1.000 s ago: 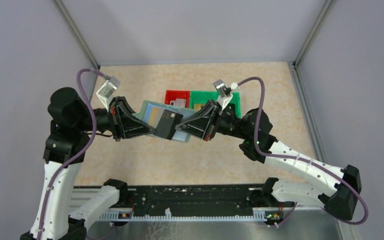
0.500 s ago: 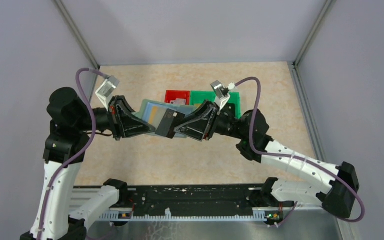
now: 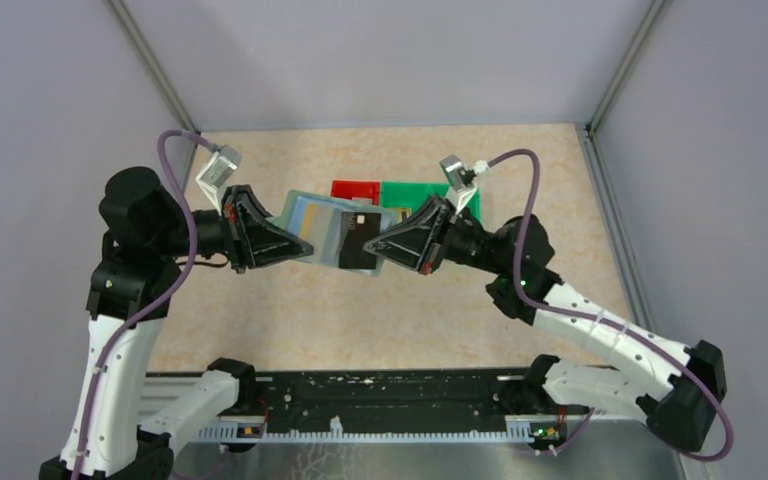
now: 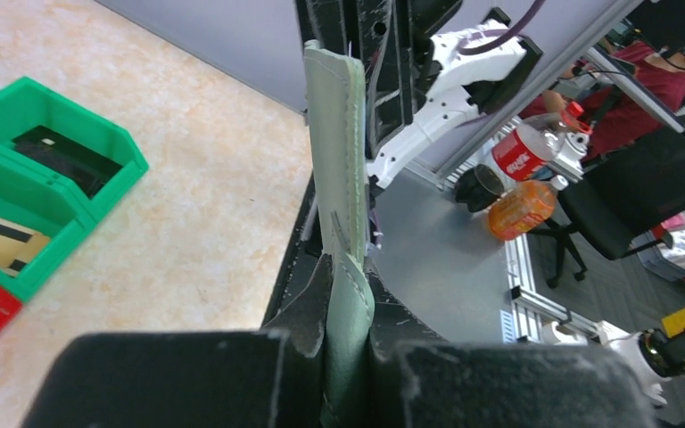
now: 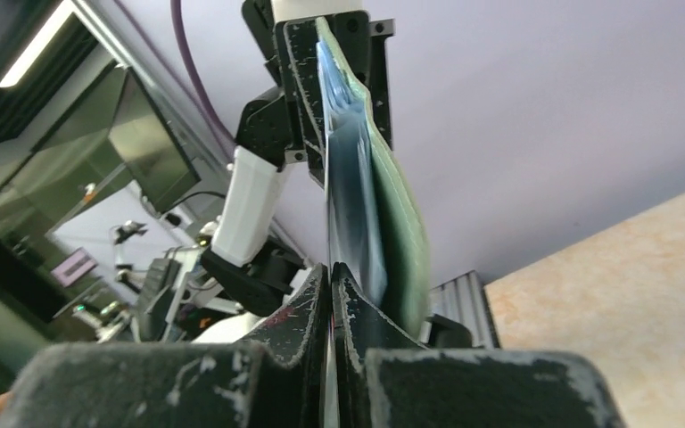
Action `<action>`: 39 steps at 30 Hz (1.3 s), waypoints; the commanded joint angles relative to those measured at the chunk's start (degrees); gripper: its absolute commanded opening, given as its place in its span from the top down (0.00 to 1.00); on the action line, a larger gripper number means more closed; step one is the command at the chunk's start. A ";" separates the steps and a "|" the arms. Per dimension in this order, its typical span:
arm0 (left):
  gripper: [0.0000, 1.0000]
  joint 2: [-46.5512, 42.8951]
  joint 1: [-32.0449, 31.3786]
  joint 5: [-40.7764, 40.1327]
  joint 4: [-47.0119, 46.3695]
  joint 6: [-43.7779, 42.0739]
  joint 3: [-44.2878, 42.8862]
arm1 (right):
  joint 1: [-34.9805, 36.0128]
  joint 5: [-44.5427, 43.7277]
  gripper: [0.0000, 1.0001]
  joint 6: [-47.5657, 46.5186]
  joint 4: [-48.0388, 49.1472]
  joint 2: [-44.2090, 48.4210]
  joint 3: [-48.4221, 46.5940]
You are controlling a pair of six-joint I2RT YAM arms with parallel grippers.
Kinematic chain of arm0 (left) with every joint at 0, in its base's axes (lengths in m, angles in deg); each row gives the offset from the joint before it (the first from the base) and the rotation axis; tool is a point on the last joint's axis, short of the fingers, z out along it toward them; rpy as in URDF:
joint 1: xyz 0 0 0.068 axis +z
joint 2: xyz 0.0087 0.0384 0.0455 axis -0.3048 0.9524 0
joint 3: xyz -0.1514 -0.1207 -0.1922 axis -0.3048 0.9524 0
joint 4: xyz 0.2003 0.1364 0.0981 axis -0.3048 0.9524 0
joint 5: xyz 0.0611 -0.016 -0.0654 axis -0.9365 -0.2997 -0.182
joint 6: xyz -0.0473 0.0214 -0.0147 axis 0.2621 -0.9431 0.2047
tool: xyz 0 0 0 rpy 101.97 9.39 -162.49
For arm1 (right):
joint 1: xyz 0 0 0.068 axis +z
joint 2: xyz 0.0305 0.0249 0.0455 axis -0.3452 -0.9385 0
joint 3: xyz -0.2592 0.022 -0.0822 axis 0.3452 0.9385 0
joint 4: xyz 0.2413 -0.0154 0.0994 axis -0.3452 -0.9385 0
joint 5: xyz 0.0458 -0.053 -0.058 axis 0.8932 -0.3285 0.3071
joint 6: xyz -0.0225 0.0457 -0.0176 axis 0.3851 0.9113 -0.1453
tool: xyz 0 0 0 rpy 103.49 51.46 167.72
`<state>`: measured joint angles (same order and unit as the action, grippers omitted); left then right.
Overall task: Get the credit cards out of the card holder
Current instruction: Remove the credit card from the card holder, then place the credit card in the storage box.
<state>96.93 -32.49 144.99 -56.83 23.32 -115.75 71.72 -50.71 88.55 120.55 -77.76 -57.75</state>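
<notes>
The card holder point(image 3: 307, 213), pale grey-green with a blue inner face, hangs open above the table between both arms. My left gripper point(image 3: 303, 247) is shut on the holder's left edge. In the left wrist view the holder point(image 4: 339, 169) stands edge-on, clamped in that gripper point(image 4: 348, 352). A dark grey credit card point(image 3: 356, 246) sticks out of the holder's right side, and my right gripper point(image 3: 373, 245) is shut on it. The right wrist view shows that card's thin edge point(image 5: 343, 192) running up from the right gripper point(image 5: 332, 299), with the holder point(image 5: 403, 236) just beside it. Other cards lie in the green bins.
A red bin point(image 3: 354, 188) and a green bin point(image 3: 407, 189) stand on the table behind the holder, partly covered by my right gripper. From the left wrist the green bins point(image 4: 49, 174) hold flat cards. Grey walls enclose the beige table point(image 3: 290, 320).
The right gripper let go briefly and shut again on the dark card. The card now sits further right and more level. Both grippers and the holder have shifted slightly.
</notes>
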 commanded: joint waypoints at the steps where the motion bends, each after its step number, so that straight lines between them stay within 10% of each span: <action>1: 1.00 0.76 0.06 -3.71 3.72 -5.15 -3.76 | -6.09 1.52 1.00 -2.12 -4.90 8.38 1.29; 15: 1.00 2.67 0.11 -10.64 9.88 -12.78 -7.37 | -33.50 3.63 1.00 -12.64 -46.70 9.38 1.59; 19: 1.00 2.85 0.06 -11.24 11.49 -14.37 -7.76 | -35.30 -9.55 1.00 -22.16 -55.09 2.25 -1.54; 39: 1.00 2.31 0.06 -10.29 13.27 -15.54 -7.53 | -35.88 -23.17 1.00 -30.58 -49.11 -26.22 -12.60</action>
<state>99.81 -32.49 133.93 -43.48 8.48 -122.13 36.14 -72.42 60.22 67.31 -102.15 -67.27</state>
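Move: The black card is already between the right hand's closed fingers, lying over the open holder's right side. The right-hand green compartment, where the black cards lie, is about 25 cm ahead of this hand, 18 cm right and some 40 cm below. At about the same distance ahead and the same depth, the middle green compartment is 6 cm right and the red box 4 cm left. From the left hand, the right-hand green compartment is about 25 cm ahead and 26 cm right, also far below. The black card, kept pinched in the right fingers, is drawn off the holder to the right for about 7 cm, then swept forward, down and further right to the green compartment with the black cards. The wrist swings some 80 degrees, from pointing left to pointing forward and down. The left hand keeps its grip on the holder, easing about 3 cm forward and turning slightly counter-clockwise. ##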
